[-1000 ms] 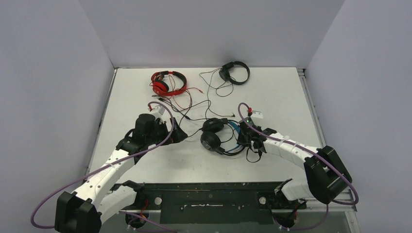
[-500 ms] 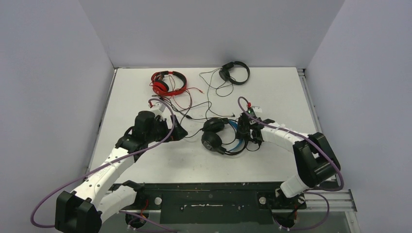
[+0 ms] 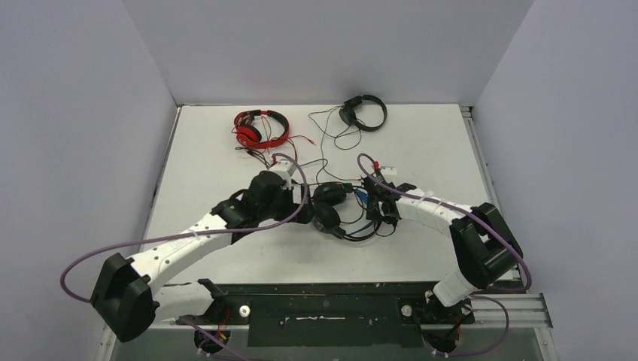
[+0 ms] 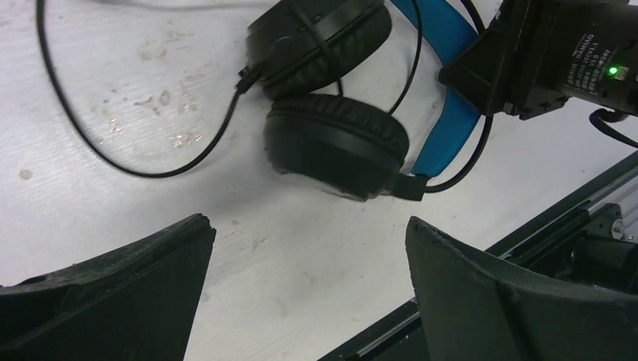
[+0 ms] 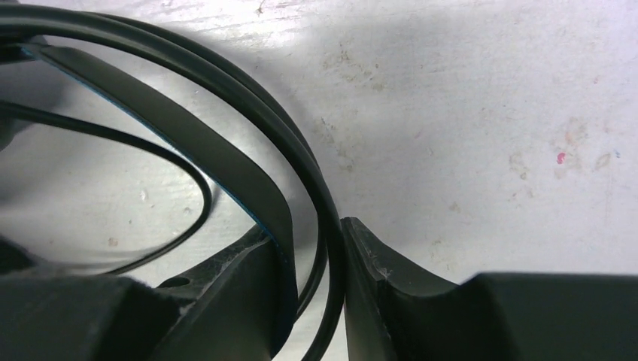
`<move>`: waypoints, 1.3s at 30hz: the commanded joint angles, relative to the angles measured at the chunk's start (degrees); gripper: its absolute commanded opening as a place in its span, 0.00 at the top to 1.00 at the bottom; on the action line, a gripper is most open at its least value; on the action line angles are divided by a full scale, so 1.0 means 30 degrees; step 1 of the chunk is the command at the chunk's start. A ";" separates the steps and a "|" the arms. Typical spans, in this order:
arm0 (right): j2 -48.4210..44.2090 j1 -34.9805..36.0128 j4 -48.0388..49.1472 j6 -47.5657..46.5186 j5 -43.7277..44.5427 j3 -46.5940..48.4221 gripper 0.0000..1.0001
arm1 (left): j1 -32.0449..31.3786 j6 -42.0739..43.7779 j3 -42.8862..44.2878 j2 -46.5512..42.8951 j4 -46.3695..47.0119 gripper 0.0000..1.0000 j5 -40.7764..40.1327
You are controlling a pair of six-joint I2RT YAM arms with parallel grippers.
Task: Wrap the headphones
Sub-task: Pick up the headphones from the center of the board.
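The black headphones with a blue headband point(image 3: 331, 209) lie mid-table, their cable looped around them. My left gripper point(image 3: 307, 214) stands open just left of the ear cups; in the left wrist view the nearer ear cup point(image 4: 336, 147) lies just ahead of the left gripper point(image 4: 307, 224), with nothing between its fingers. My right gripper point(image 3: 374, 213) is on the band's right side. In the right wrist view the right gripper point(image 5: 308, 233) is shut on the headband point(image 5: 188, 128) and its two black frame tubes. Red headphones point(image 3: 259, 128) and all-black headphones point(image 3: 363, 113) lie at the back.
Thin red and black cords point(image 3: 301, 162) trail in a tangle from the back headphones toward the middle. The right arm's wrist housing point(image 4: 572, 53) sits close to the blue band. A black metal rail point(image 3: 323, 301) runs along the table's near edge.
My left arm has swung right and now sits beside the ear cups. The right gripper barely moved and closed further on the band and its frame tubes.
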 commanded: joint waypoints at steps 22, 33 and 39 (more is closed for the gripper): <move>-0.2426 0.1378 -0.0854 0.0360 0.1295 0.1317 0.69 | -0.2727 -0.3133 0.5402 0.8359 -0.0856 0.15 -0.4715; -0.2061 0.1327 -0.0538 0.0381 0.0892 0.1063 0.42 | -0.1559 -0.3593 0.3015 0.7582 0.1164 0.34 -0.2891; -0.1297 0.1080 -0.0258 0.0493 0.0211 0.0981 0.26 | -0.1458 -0.3903 0.2041 0.7199 0.2322 0.35 -0.2470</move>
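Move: The left hand's open fingers hang short of the near earcup of the headphones, which lies about 6 cm to their right, 4 cm farther out and some 10 cm below. The far earcup is roughly 6 cm beyond that near cup and 1 cm right of it, and the headband, already pinched by the right hand, crosses some 16 cm to the left hand's right and 4 cm ahead. From the right hand the near earcup lies about 12 cm to the left, level with it fore and aft and some 3 cm higher. The left hand swings right and forward over the near earcup with its fingers wide, then sinks about 6 cm onto it, tipping some 10 degrees further down and easing back left by about 1 cm as the fingers close in on the cup from both sides. Early on, the right hand raises the pinched headband about 3.5 cm and then nearly stops, drifting slightly left; once the left fingers have narrowed on the cup, the right fingers spread wide and release their pinch, staying around the headband. ##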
